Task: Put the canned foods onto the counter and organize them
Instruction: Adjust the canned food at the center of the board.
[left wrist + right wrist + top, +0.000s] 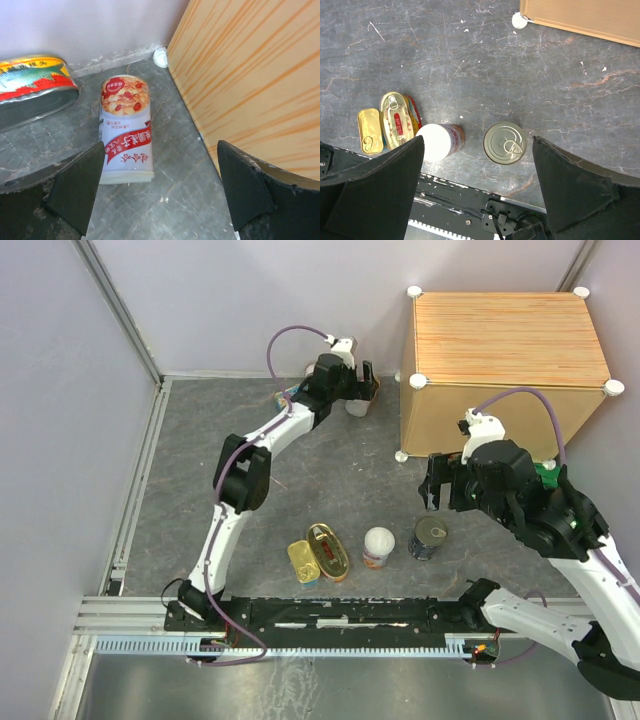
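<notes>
A white can with a red label (125,131) lies on its side on the grey floor, just ahead of my open left gripper (160,195) and apart from its fingers. In the top view that can (357,406) sits beside the left gripper (365,385), left of the counter (510,350). An oval red-labelled tin (30,85) lies further left. My right gripper (477,185) hangs open and empty above a silver-lidded dark can (505,143) and a white-lidded cylinder (437,141). An oval gold tin (397,120) and a rectangular gold tin (370,131) lie to their left.
The counter's tan side (250,75) rises close to the right of the left gripper, with a white knob (160,56) at its foot by the back wall. A green cloth (545,475) shows behind the right arm. The black base rail (340,615) runs along the near edge.
</notes>
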Motion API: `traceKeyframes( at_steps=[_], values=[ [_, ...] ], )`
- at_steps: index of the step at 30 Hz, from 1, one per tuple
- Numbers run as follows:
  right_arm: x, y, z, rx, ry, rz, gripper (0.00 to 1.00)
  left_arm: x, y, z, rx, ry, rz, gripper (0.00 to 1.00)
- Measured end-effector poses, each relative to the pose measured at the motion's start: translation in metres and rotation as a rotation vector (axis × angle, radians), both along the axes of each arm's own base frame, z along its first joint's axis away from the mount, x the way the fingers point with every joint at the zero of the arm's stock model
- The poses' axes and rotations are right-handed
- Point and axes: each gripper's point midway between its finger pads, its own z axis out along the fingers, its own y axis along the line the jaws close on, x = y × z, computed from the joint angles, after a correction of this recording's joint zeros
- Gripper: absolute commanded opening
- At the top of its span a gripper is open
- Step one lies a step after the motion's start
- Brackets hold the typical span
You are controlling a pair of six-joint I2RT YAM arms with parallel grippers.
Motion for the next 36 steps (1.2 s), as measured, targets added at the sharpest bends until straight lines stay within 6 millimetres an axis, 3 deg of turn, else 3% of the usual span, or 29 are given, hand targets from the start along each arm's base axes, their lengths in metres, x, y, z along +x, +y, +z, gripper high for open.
traceKeyframes(
  at_steps=[8,11,14,18,21,24,28,36],
  values=[
    [0.007,0.003,-0.003,-0.056,0.008,0.028,0.97,0.019,-0.006,-0.102,0.062,0.113,0.038,0.99],
    [0.010,0.005,-0.002,-0.073,0.008,0.039,0.97,0.021,-0.004,-0.123,0.087,0.138,0.051,0.99],
    [0.012,0.006,-0.004,-0.086,0.012,0.045,0.97,0.027,-0.009,-0.114,0.084,0.120,0.054,0.97],
    [0.014,0.007,-0.006,-0.094,0.016,0.048,0.97,0.028,-0.016,-0.102,0.091,0.087,0.035,0.83],
    [0.016,0.009,-0.006,-0.089,0.008,0.049,0.97,0.025,-0.018,-0.103,0.107,0.085,0.020,0.62],
    [0.015,0.009,-0.009,-0.091,0.013,0.048,0.97,0.021,-0.021,-0.105,0.107,0.094,-0.006,0.52],
    [0.015,0.009,-0.008,-0.086,0.014,0.044,0.97,0.016,-0.022,-0.106,0.103,0.101,-0.026,0.19],
    [0.015,0.011,0.002,-0.045,0.000,0.036,0.97,-0.020,-0.014,-0.106,0.136,0.182,-0.055,0.03]
  ],
)
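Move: The white-and-red can lies on its side about 12 cm below the left hand, roughly 3 cm ahead and 3 cm to its right. The oval tin by the wall is about 10 cm ahead and 8 cm left; the small blue tin some 3 cm ahead and 16 cm left. The cabinet foot stands about 9 cm ahead, 11 cm right. From the right hand, the can is roughly 40 cm ahead, 14 cm left and 26 cm below. Straight down about 12 cm and slightly forward, the left hand brings its wide-open fingers to either side of the lying can, then rises a centimetre or so and pinches it by its sides near the closer end. Keeping that grip, it draws the can back about 4 cm at an even height, the fingers tipping a few degrees further down. ##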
